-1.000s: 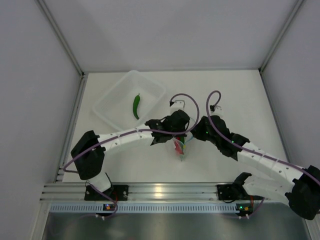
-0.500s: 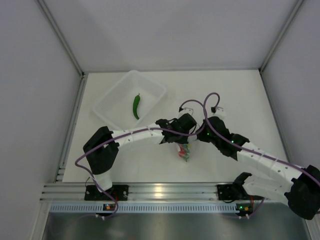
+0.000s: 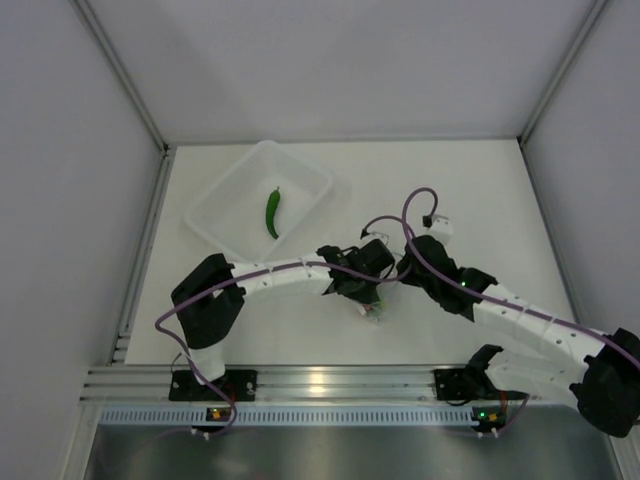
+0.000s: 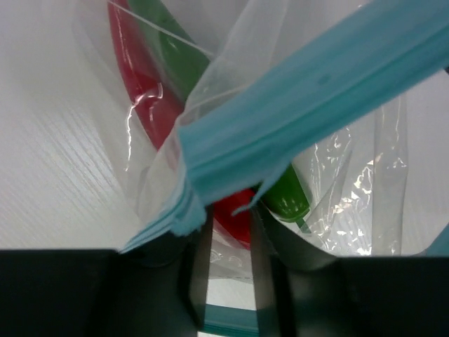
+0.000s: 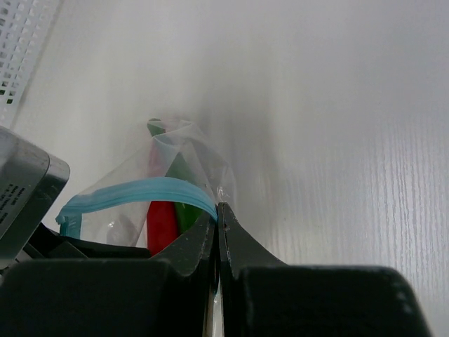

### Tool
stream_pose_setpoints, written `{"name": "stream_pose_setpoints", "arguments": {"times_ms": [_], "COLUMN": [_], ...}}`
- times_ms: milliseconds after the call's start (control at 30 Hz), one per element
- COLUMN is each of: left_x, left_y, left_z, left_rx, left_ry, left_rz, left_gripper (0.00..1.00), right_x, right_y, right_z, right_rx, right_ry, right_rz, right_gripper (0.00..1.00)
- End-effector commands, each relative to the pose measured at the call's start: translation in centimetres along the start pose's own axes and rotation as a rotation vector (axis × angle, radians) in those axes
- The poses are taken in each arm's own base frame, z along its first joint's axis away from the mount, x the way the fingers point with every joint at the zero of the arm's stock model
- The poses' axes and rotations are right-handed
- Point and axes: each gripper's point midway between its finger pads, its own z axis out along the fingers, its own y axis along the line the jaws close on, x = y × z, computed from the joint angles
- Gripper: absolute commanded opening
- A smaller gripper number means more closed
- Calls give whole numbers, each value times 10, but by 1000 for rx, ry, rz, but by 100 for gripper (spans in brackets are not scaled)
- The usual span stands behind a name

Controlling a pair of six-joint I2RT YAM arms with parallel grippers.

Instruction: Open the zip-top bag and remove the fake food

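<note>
The zip-top bag hangs crumpled between my two grippers at mid-table. Its light blue zip strip runs across the left wrist view. A red chili and a green chili lie inside the clear film. My left gripper is at the bag's mouth with its jaws apart; film and the red chili's end show in the gap. My right gripper is shut on the zip strip, beside the red chili. Another green chili lies in the tub.
A clear rigid tub stands at the back left of the white table. Both arms cross close together over the middle. Grey walls enclose the table on three sides, and an aluminium rail runs along the near edge.
My left gripper has moved towards the near edge, down onto the bag, and its jaws have parted. The bag has sunk lower. The right gripper has kept its grip.
</note>
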Motion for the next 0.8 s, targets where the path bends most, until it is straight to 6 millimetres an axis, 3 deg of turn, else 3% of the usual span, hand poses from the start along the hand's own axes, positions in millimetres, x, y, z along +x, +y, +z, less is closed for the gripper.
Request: {"name": "stream_pose_setpoints", "arguments": {"times_ms": [0,167,467,633,700,767], "left_x": [6,9,20,13,16,20], "left_y": [3,4,26,26,25,26], "left_z": [4,18,36,42,49,54], "left_rx": [-29,-57,-170,-182,-183,-185], "left_ry": [14,26,26,13,34,48], "left_rz": [-13,-35,-53,-58,-56,-52], "left_gripper": [37,48,49,61,61,55], "right_x": [-15,-9,-7,5,7,7], "right_y": [12,14,18,25,28,28], "right_z": [-2,-1,-6,-1,-2,-2], "right_rx": [-8,-10,-52,-85,-104,-104], "right_ry": [-49,-37,-54,-8,1,-1], "right_rz": [-1,-13,12,3,7,8], "right_gripper": [0,0,0,0,0,0]}}
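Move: The left fingers, slightly parted, are already in the mouth of the bag. The red pepper's middle lies roughly 3 cm ahead, 1 cm left and 4 cm below them. Beside it, the green pepper lies some 4 cm ahead, 1 cm right and 4 cm below the left hand. The zip corner pinched by the right hand is about 3 cm ahead, 8 cm right and 5 cm above the left. From the right hand the red pepper is level ahead, about 9 cm left and 9 cm below. With the blue zip strip still lying against its fingers, the left hand sinks about 4 cm deeper into the bag towards the red pepper, easing slightly forward and turning a little counter-clockwise while the fingers spread to roughly twice their gap, not yet gripping. The right hand keeps its pinch on the zip corner and follows by about 1 cm each back, left and down. ##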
